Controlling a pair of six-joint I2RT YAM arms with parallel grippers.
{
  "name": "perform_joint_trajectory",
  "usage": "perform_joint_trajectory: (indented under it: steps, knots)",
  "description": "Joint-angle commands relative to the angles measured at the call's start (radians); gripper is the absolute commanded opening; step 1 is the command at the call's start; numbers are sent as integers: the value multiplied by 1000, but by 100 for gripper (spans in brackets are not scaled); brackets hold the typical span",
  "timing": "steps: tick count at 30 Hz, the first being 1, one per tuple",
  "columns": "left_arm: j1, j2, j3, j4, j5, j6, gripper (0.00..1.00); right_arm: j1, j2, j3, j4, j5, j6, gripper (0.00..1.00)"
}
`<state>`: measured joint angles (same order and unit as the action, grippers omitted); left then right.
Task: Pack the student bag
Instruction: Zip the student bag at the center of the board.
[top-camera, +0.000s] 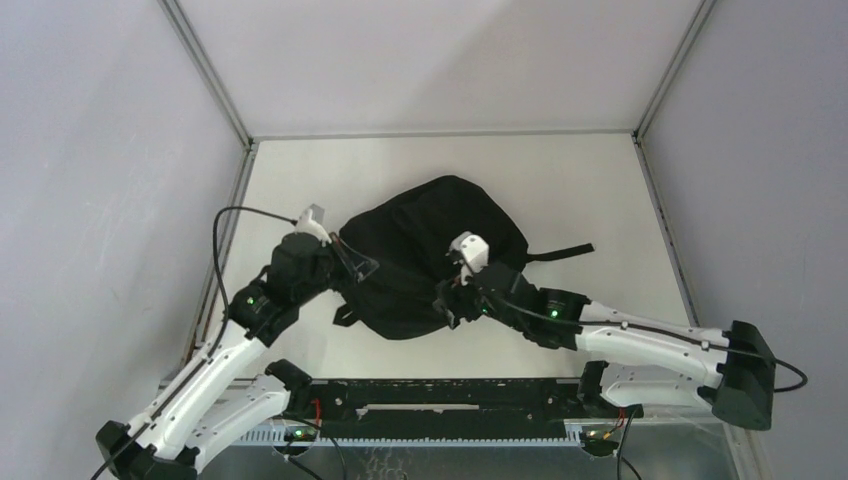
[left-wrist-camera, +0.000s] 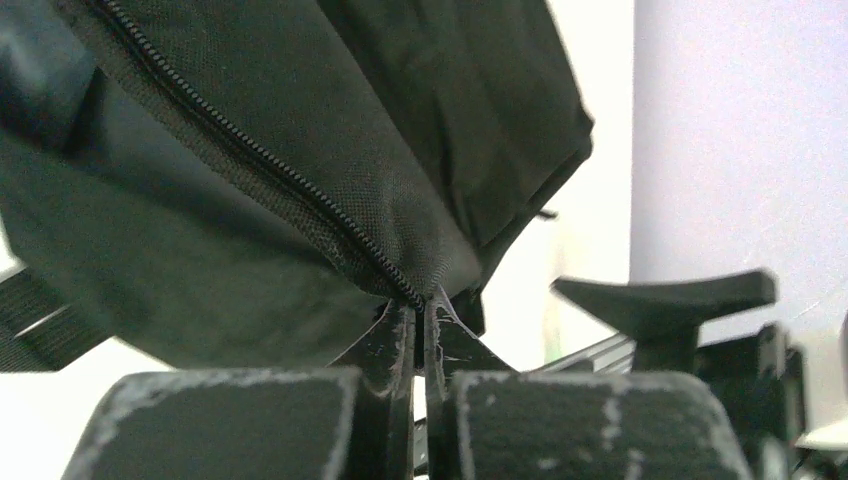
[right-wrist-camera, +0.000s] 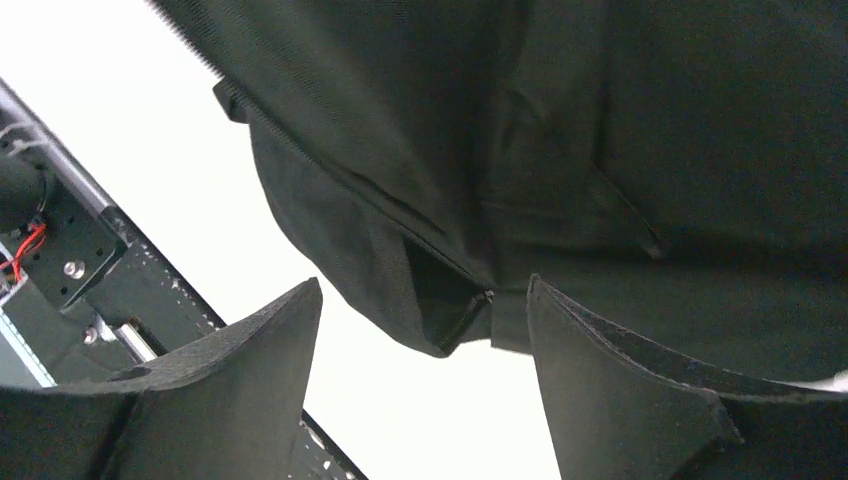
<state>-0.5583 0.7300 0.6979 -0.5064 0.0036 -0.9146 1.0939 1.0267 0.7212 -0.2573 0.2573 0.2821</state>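
Observation:
The student bag (top-camera: 430, 235) is a black rounded backpack lying mid-table. My left gripper (top-camera: 352, 262) is at the bag's left edge. In the left wrist view the left gripper (left-wrist-camera: 421, 312) is shut on the bag's fabric edge where a zip line (left-wrist-camera: 260, 165) ends, and the fabric is pulled taut. My right gripper (top-camera: 447, 298) is at the bag's near edge. In the right wrist view the right gripper (right-wrist-camera: 420, 295) is open, its fingers (right-wrist-camera: 590, 380) on either side of a hanging zipped corner of the bag (right-wrist-camera: 450, 315) without touching it. No books or pens show.
A black strap (top-camera: 562, 251) trails from the bag to the right on the white table (top-camera: 600, 180). Grey walls and metal posts enclose the table on three sides. The black mounting rail (top-camera: 440, 400) runs along the near edge.

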Motion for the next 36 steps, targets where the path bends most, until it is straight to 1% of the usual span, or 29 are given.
perform_joint_trajectory:
  steps: [1, 3, 6, 11, 14, 15, 16, 17, 18, 19, 20, 21, 22, 23, 24, 26, 28, 31, 34, 36]
  knots:
    - [53, 105, 114, 68, 49, 57, 0, 64, 91, 95, 135, -14, -234, 84]
    - [79, 138, 119, 110, 102, 52, 0, 74, 155, 135, 166, -14, -275, 85]
    - [94, 159, 120, 153, 141, 45, 0, 74, 258, 209, 184, -10, -328, 86]
    - [118, 155, 126, 156, 161, 53, 0, 54, 417, 273, 243, 41, -332, 86]
    - [146, 146, 119, 155, 180, 67, 0, 27, 461, 308, 248, 26, -310, 81]
    - [155, 146, 117, 156, 184, 74, 0, 14, 470, 314, 248, -5, -301, 78]
    - [164, 148, 117, 160, 191, 83, 0, 2, 478, 322, 283, -39, -294, 74]
    - [173, 155, 120, 168, 203, 94, 0, -9, 487, 331, 287, -64, -288, 68]
    - [184, 163, 125, 171, 206, 110, 0, -19, 499, 342, 291, -77, -287, 54]
    - [196, 172, 134, 164, 195, 119, 0, -28, 511, 355, 286, -77, -264, 36]
    - [209, 182, 142, 155, 187, 119, 5, -38, 521, 374, 275, -74, -242, 13]
    - [222, 191, 149, 152, 190, 123, 17, -50, 530, 393, 264, -68, -205, 0]
    - [228, 198, 157, 151, 192, 131, 32, -65, 538, 416, 224, -65, -171, 0]
    - [228, 201, 162, 151, 196, 142, 44, -85, 546, 440, 190, -66, -121, 0]
    - [228, 199, 162, 154, 202, 150, 51, -106, 554, 467, 150, -71, -65, 0]
    - [227, 169, 114, 197, 217, 156, 54, -156, 558, 491, 112, -146, 28, 0]
    - [222, 97, 3, 314, 215, 126, 53, -192, 552, 491, 112, -204, 96, 0]
    - [213, -7, -167, 486, 261, 89, 53, -203, 547, 492, 125, -247, 137, 0]
    - [190, -37, -250, 601, 402, 120, 65, -205, 548, 490, 138, -299, 158, 0]
    - [149, -19, -264, 622, 447, 173, 69, -209, 556, 483, 160, -334, 170, 0]
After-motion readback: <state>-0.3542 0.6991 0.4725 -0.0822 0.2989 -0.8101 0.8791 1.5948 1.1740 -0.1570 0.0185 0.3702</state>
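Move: My left hand already pinches the bag's flap edge by its zip. The stretch of flap edge for my right hand lies about 5 cm ahead of it, 10 cm to its left and 3 cm lower; from my left hand, that stretch is level ahead, 5 cm right and 4 cm lower. The bag's middle is some 10 cm ahead of my right hand, 4 cm left and 10 cm down; the loose strap is 11 cm ahead, 23 cm right, 15 cm down. I swing my open right hand about 9 cm left towards the edge held up by my left, then forward and slightly down, shut its fingers on the zip edge and carry it a few centimetres farther forward, some 11 cm forward in all. My left hand keeps its pinch while easing about 5 cm forward, then opens, lets go of the edge and draws back 3 cm, fingertips tilting up. ##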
